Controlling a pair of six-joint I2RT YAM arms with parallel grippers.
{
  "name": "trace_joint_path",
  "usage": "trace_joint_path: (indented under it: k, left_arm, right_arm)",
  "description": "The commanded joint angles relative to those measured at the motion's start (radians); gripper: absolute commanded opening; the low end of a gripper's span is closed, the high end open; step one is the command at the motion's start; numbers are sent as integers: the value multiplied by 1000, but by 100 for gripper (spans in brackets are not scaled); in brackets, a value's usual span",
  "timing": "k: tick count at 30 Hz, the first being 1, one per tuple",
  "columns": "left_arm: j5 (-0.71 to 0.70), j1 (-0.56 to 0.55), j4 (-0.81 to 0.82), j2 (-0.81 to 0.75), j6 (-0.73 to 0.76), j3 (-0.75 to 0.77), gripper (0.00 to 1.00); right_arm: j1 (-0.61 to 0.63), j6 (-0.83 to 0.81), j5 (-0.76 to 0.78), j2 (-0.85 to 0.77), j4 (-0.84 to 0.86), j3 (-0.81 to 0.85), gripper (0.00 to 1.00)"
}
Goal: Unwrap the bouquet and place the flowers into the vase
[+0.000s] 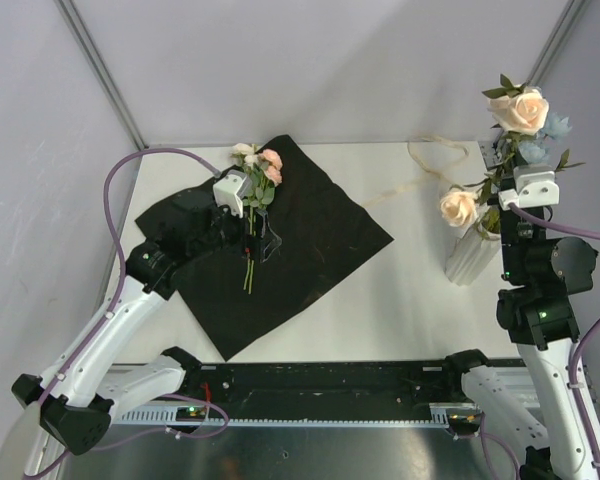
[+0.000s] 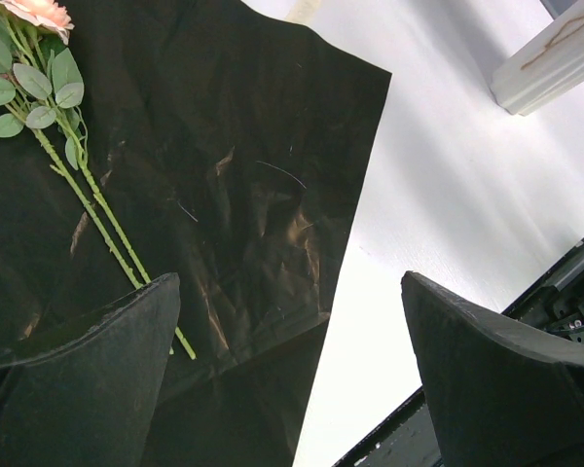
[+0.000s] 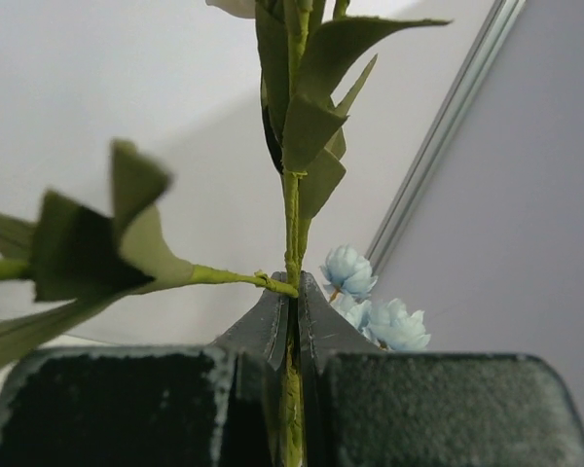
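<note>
The bouquet lies unwrapped: its black paper [image 1: 300, 240] is spread flat on the table. A few flowers [image 1: 257, 180] with pink and cream blooms lie on it, stems pointing toward me. My left gripper [image 1: 255, 232] hovers open well above the stems [image 2: 97, 209], nothing between its fingers [image 2: 88, 379]. The cream ribbed vase [image 1: 472, 255] stands at the right with a peach rose [image 1: 458, 207] in it. Above it my right gripper [image 1: 512, 160] is shut on a green stem [image 3: 292, 224] carrying a peach rose [image 1: 521, 110], with blue blooms [image 3: 370, 306] beside it.
A loose cream ribbon [image 1: 430, 170] curls on the white table behind the vase. Grey walls with metal corner posts [image 1: 105, 75] close in the back and sides. The arms' black base rail [image 1: 330, 385] runs along the near edge.
</note>
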Motion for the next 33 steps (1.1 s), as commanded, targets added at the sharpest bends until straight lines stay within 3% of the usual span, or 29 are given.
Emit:
trace_joint_path:
  k: [1,23,33]
  left_arm:
    - [-14,-4,28,-7,-8,-9,100]
    - [-15,-4,28,-11,-8,-9,100]
    - [-32,-5,28,-7,-10,-9,100]
  right_arm:
    - [-19,-37,6,17,7,56,0]
    - [-101,-16,-6,57,-48,14,0]
    - [-123,129,48,39,-76,-121,0]
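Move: The vase the right hand is taking its peach roses to stands about 4 cm ahead of that hand and 5 cm to its right, its middle some 36 cm below. The blue flowers already in it have their heads roughly 13 cm ahead, 7 cm right and a few centimetres above the hand. The ribbon lies 30 cm ahead, 6 cm right, 48 cm below. From the left hand, the vase is about 46 cm right, 6 cm ahead and 15 cm below. Keeping its closed pinch on the upright peach rose stem, the right hand rises barely a centimetre, then sinks towards the vase, ever faster, to end about 6.5 cm lower. Meanwhile it eases some 3.5 cm forward and 2.5 cm right, tipping down about 10 degrees and turning slightly clockwise. ##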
